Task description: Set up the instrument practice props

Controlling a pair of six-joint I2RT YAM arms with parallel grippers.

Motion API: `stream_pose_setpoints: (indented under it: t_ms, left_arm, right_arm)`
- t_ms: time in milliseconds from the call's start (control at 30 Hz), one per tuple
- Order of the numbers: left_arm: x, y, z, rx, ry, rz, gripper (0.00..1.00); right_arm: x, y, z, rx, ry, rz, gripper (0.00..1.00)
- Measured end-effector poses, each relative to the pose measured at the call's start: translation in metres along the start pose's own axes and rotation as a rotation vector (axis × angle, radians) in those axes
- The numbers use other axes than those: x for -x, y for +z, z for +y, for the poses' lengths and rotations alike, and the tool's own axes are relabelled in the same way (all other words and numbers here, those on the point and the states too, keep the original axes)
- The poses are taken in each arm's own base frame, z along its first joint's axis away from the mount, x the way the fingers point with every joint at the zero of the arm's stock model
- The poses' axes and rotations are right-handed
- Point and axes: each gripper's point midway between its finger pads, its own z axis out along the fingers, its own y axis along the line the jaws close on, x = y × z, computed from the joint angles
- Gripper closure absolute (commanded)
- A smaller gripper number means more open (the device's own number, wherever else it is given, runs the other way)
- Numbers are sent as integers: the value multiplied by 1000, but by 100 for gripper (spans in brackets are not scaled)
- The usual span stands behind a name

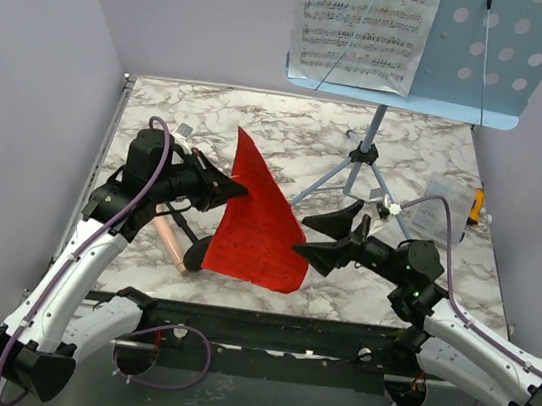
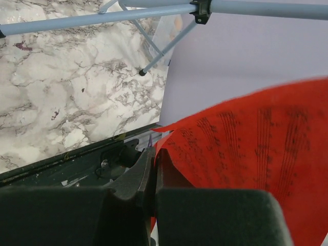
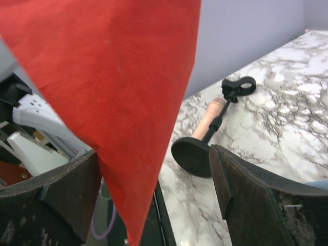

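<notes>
The red sheet [image 1: 258, 221] hangs in the air over the middle of the table, my left gripper [image 1: 235, 192] shut on its left edge. In the left wrist view the jaws [image 2: 154, 166] pinch the red sheet [image 2: 246, 154]. My right gripper [image 1: 305, 235] stands open around the sheet's lower right corner. In the right wrist view the red sheet [image 3: 113, 77] dips between the spread fingers [image 3: 256, 200] without being pinched. The light blue music stand [image 1: 494, 53] stands at the back with white sheet music [image 1: 362, 24] on it. The microphone [image 3: 211, 115] lies on its side, and its black base [image 3: 192, 156] is visible.
A small clear box [image 1: 439, 217] sits by the right wall, with an orange item [image 1: 476, 205] to its right. The stand's tripod legs [image 1: 350, 179] spread over the back middle of the marble table [image 1: 409, 152]. The microphone [image 1: 169, 242] lies partly under my left arm.
</notes>
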Motion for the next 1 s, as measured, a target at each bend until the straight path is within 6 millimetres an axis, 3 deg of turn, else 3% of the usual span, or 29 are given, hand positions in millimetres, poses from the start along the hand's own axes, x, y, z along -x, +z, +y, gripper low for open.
stream_pose_setpoints:
  t_ms: [167, 333, 467, 633, 767, 800, 900, 967, 1000]
  left_arm:
    - [0, 2, 2, -2, -19, -2, 100]
    - [1, -1, -2, -28, -18, -15, 100]
    - [0, -3, -4, -57, -17, -26, 100]
    - [0, 0, 0, -79, -14, -31, 100]
    - [-2, 1, 2, -108, 5, -27, 100]
    - [-3, 1, 2, -117, 13, -22, 93]
    - [-7, 1, 1, -147, 59, -8, 39]
    - [-8, -1, -3, -169, 101, -9, 22]
    - [-8, -4, -5, -184, 132, -15, 19]
  right_arm:
    - [17, 2, 5, 5, 40, -74, 14]
    - [20, 2, 5, -1, 58, -89, 15]
    - [24, 3, 2, -20, 87, -109, 53]
    - [33, 2, -11, -97, 141, -172, 66]
    - [39, 1, -22, -160, 161, -215, 89]
    - [40, 1, -24, -173, 162, -222, 97]
    - [45, 1, -27, -193, 156, -232, 99]
    - [49, 3, -26, -196, 150, -232, 99]
    - [51, 4, -26, -197, 145, -229, 99]
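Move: The left hand already pinches the red music sheet near its left edge; the sheet's middle is about 5 cm to that hand's right, 4 cm back and slightly above. From the open right hand it lies some 10 cm left, 2 cm ahead and 4 cm up, its right edge close by the fingertips. Some 27 cm below the right hand, the black round base is about 23 cm left and 7 cm ahead, and the music stand's near leg tip 9 cm left and 19 cm ahead. The right hand rises a little with its jaws wide beside the sheet's free right edge, then travels about 4 cm forward and another centimetre or two up, easing right and swinging clockwise some 15 degrees while its left-pointing fingertips tip up, and its fingers close from almost wide open to shut, pinching that edge. The left hand stays almost in place and keeps its pinch on the sheet's left side until the right fingers have shut, then opens to over half its width around the paper, its wrist turning about 10 degrees. ##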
